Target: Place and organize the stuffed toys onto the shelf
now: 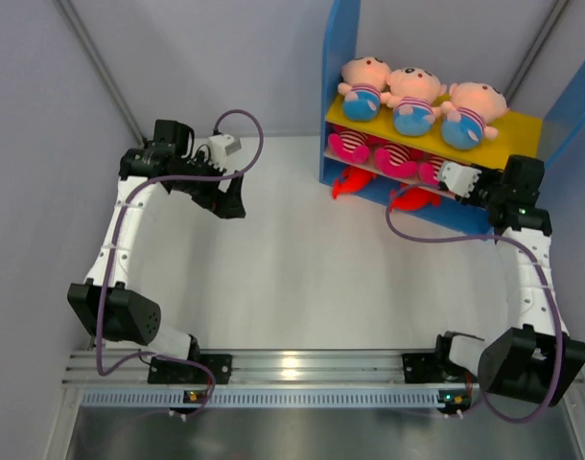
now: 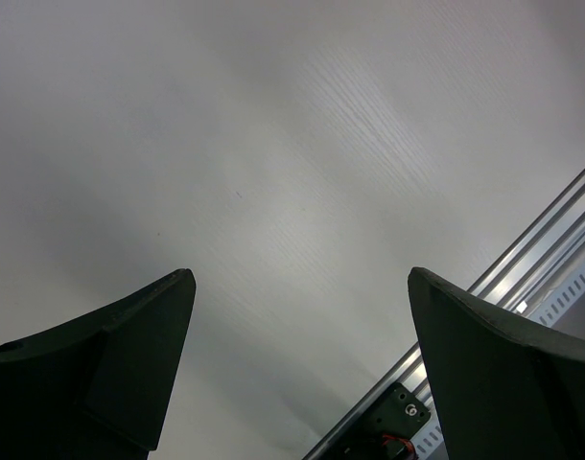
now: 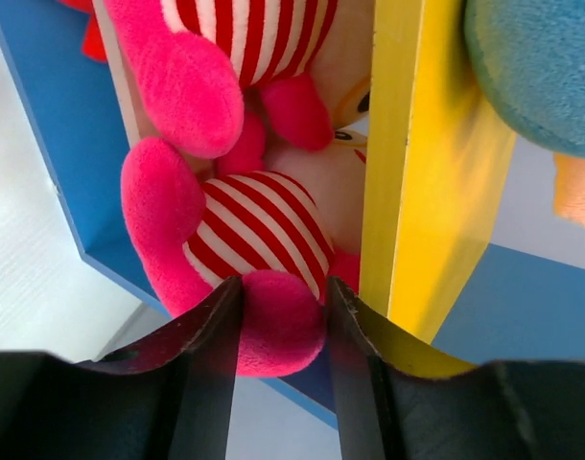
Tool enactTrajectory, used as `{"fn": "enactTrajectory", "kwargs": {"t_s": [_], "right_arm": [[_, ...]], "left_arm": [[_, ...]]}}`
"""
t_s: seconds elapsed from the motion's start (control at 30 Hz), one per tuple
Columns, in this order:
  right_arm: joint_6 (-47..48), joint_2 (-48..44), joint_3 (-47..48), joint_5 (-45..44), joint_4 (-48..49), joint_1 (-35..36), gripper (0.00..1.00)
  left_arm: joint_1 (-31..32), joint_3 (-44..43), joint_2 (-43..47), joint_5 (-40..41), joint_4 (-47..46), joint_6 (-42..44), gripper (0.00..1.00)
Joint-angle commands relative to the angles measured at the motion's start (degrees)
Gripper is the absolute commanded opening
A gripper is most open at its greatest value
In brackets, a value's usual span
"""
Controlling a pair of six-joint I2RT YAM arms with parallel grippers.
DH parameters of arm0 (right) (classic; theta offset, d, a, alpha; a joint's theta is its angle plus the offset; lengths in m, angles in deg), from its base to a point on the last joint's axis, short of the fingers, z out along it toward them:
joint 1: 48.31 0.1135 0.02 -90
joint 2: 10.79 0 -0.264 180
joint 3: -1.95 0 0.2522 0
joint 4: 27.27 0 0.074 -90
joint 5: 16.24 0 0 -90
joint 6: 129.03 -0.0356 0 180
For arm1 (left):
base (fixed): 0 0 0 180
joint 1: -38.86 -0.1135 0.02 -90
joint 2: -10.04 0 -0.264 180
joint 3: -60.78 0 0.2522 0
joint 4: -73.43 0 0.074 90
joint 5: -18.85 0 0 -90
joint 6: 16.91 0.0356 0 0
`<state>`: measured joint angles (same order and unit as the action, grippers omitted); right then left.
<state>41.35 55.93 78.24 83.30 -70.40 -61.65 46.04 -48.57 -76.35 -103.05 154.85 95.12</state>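
Note:
The shelf [image 1: 340,86] stands at the back right. Three peach dolls [image 1: 414,96] in blue pants lie on its yellow top board [image 1: 523,129]. Striped pink dolls [image 1: 393,155] fill the middle board and red fish toys [image 1: 350,180] the base. My right gripper [image 1: 465,182] is at the middle tier's right end, opening around the pink foot [image 3: 278,321] of a striped doll [image 3: 259,225] beside the yellow board [image 3: 417,172]. My left gripper [image 1: 230,203] hangs open and empty over the bare table [image 2: 273,144], far left of the shelf.
Grey walls enclose the table on the left and back. An aluminium rail [image 1: 292,364] with the arm bases runs along the near edge; it also shows in the left wrist view [image 2: 532,259].

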Motion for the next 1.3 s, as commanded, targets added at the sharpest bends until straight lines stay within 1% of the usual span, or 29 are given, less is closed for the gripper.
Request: {"fn": "enactTrajectory", "kwargs": {"t_s": [0.0, 0.27, 0.37, 0.5, 0.63, 0.67, 0.73, 0.77, 0.8, 0.87, 0.93, 1.07, 1.13, 1.17, 1.2, 1.27], "right_arm": [[0.0, -2.7, -0.8, 1.0, 3.1, -0.7, 0.41], [-0.7, -5.1, -1.3, 2.6, 1.0, -0.6, 0.63], [-1.2, -6.3, -2.1, 2.9, 0.8, -0.4, 0.67], [-1.3, -7.1, -3.0, 2.8, -0.5, 0.3, 0.67], [-4.4, -9.1, -3.2, 2.7, -3.7, 2.8, 0.69], [-5.2, -9.5, -3.4, 2.8, -4.6, 3.2, 0.74], [-7.5, -10.1, -4.1, 3.1, -6.8, 4.6, 0.79], [-8.7, -10.7, -4.2, 3.2, -7.2, 5.3, 0.92], [-12.0, -11.1, -4.3, 3.9, -7.5, 6.1, 0.99], [-15.1, -12.7, -4.6, 5.8, -8.6, 8.3, 0.99], [-18.5, -14.9, -5.9, 9.9, -8.4, 10.0, 0.99], [-23.6, -18.3, -7.4, 13.1, -7.1, 13.6, 0.99], [-28.9, -19.5, -8.2, 15.8, -6.2, 17.4, 1.0], [-31.0, -19.9, -8.8, 16.7, -4.2, 18.4, 0.99], [-35.9, -20.4, -11.3, 18.4, -1.9, 20.9, 0.99], [-41.3, -22.5, -15.1, 19.9, 3.2, 23.5, 0.99]], "left_arm": [[0.0, -1.6, 0.6, -0.9, -0.7, 0.8, 0.99], [0.0, -1.4, 0.8, -1.4, -0.7, 1.0, 0.99], [0.0, -1.1, 1.0, -1.4, -0.7, 1.2, 0.99], [0.0, -1.0, 1.0, -1.6, -0.7, 1.4, 0.99], [0.0, -0.7, 1.4, -1.8, -0.7, 1.5, 0.99], [0.0, -0.6, 1.4, -2.1, -0.7, 1.8, 0.99], [0.0, -0.3, 1.4, -2.3, -0.8, 2.1, 0.99], [0.0, 0.0, 1.1, -2.3, -0.7, 2.1, 0.99], [0.0, 0.1, 1.0, -1.8, -0.8, 1.8, 0.99], [0.0, 1.0, 0.8, -1.7, -0.8, 1.7, 0.99], [0.0, 1.6, 0.8, -1.7, -0.8, 1.8, 0.99], [0.0, 2.8, 1.1, -1.2, -0.8, 1.8, 0.99], [0.0, 3.3, 1.5, -0.7, -0.8, 1.9, 0.99], [0.0, 4.4, 2.0, -0.4, -0.9, 1.8, 0.99], [0.0, 5.2, 2.4, 0.2, -1.7, 1.8, 0.99], [0.0, 8.3, 4.0, 2.3, -3.1, 1.4, 0.99]]}}
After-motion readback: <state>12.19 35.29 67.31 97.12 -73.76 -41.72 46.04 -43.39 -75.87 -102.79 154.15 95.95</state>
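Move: The right hand is at the right end of the middle shelf, its barely opened fingers still around a foot of the rightmost pink toy, whose middle lies about 5 cm ahead, 4 cm left and 3 cm lower. The next pink toy sits roughly 8 cm ahead and 14 cm left, 3 cm below; the nearer red toy lies 2 cm ahead, 19 cm left and 12 cm lower. From the left hand, the rightmost pink toy is about 56 cm right and 9 cm ahead, slightly lower. The right fingers spread from about a third open to fully open and let go of the rightmost pink toy's foot, as the hand first eases straight back 2 cm or so and then sweeps left across the front of the shelf, ending some 17 cm left and 8 cm back at nearly the same height, its left side rolling up and the fingers swinging left by about 35 degrees in all. Late on, the left hand, still empty and wide open over bare table, begins to sink by 2 to 3 cm. ##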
